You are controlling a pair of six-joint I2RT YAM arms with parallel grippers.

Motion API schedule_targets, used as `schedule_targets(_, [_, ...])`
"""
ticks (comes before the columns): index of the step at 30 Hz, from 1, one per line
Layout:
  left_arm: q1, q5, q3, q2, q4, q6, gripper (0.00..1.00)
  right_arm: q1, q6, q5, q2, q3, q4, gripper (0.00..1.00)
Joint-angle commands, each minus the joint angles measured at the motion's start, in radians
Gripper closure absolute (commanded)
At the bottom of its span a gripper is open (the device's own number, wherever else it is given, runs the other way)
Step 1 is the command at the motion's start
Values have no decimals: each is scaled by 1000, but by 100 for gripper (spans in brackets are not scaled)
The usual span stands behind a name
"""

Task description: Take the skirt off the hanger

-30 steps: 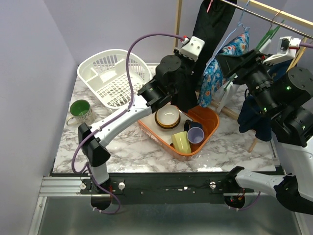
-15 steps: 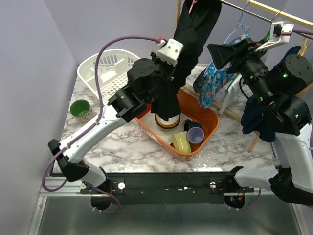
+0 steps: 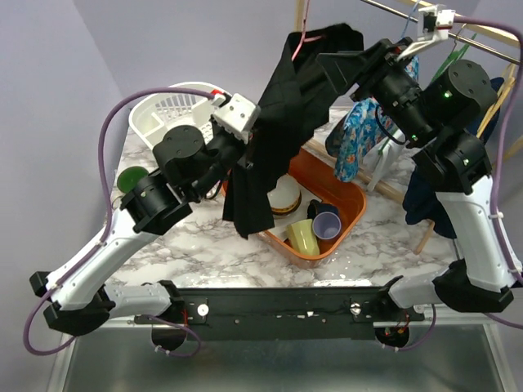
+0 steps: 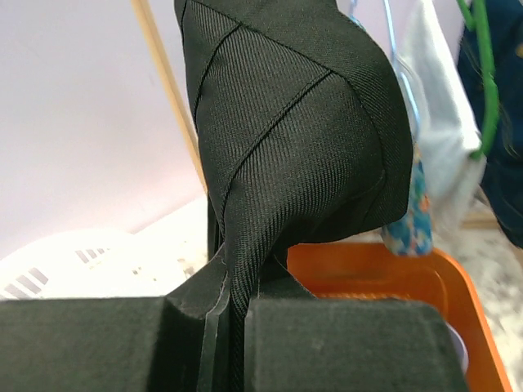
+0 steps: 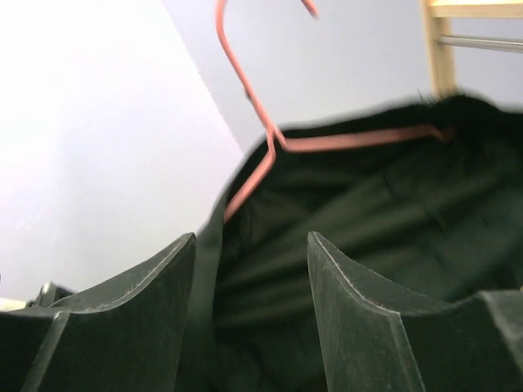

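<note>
The black skirt (image 3: 282, 114) hangs from a pink hanger (image 3: 296, 42) and is stretched down to the left over the table. My left gripper (image 3: 245, 157) is shut on a fold of the skirt (image 4: 286, 122); in the left wrist view the cloth runs pinched between the two pads of the left gripper (image 4: 233, 314). My right gripper (image 3: 337, 62) is up at the skirt's waist. Its jaws stand open in the right wrist view, where the right gripper (image 5: 252, 241) faces the dark cloth (image 5: 368, 212) just below the hanger (image 5: 253, 106).
Under the skirt sits an orange bin (image 3: 351, 200) holding a bowl and cups. A white basket (image 3: 167, 114) and a green mug (image 3: 131, 180) lie at the left. Floral (image 3: 353, 135) and navy (image 3: 425, 192) garments hang on the wooden rack (image 3: 490, 33) at the right.
My left arm has pulled the gripped skirt leftward and nearer, swinging skirt and hanger left. My right gripper has moved up and left to the skirt's top.
</note>
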Motion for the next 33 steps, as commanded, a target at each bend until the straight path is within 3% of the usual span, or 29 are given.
schedule_targets(1, [-3, 106, -50, -95, -39, -83, 100, 4, 29, -105, 92, 106, 41, 38])
schedule_targets(13, [-3, 112, -170, -222, -2, -73, 100, 11, 11, -91, 244, 180, 28, 39])
schedule_targets(16, [-3, 123, -157, -209, -18, -63, 100, 13, 21, -108, 233, 135, 74, 46])
schedule_targets(19, [-3, 161, -142, -207, -28, -66, 100, 13, 31, -122, 233, 140, 91, 63])
schedule_targets(21, [-3, 186, -122, -207, -38, -76, 100, 13, 40, -120, 226, 140, 110, 89])
schedule_targets(22, [-3, 204, -113, -209, -53, -79, 94, 13, 47, -113, 218, 132, 119, 99])
schedule_targets(24, [-3, 224, -85, -207, -73, -83, 72, 13, 58, -88, 201, 129, 156, 99])
schedule_targets(25, [-3, 236, -79, -207, -88, -83, 52, 13, 58, -88, 199, 149, 160, 99])
schedule_targets(28, [-3, 267, -84, -216, -99, -83, 25, 13, 61, -83, 210, 206, 159, 99])
schedule_targets(33, [-3, 275, -102, -235, -114, -83, 17, 13, 66, -77, 200, 262, 176, 99])
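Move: The pink hanger's neck, with the black skirt on it, is about 9 cm ahead of the open right fingers, 5 cm to their left and a centimetre higher. The left hand, still gripping the skirt, has that neck roughly 11 cm ahead, 7 cm to its right and 13 cm above. From the right hand, the floral cloth hangs some 16 cm ahead, 10 cm right and 22 cm lower; the orange basin is 1 cm ahead, 4 cm left, 54 cm below. The pink hanger is caught at its neck by the right hand, which goes about 6 cm forward and 6 cm left, sinking some 3 cm, then shuts and pinches it before easing back and up. The left, gripping the skirt, draws back and down about 4 cm each, then opens wide while pulling back another 3 cm, rising 5 cm and turning slightly clockwise. ##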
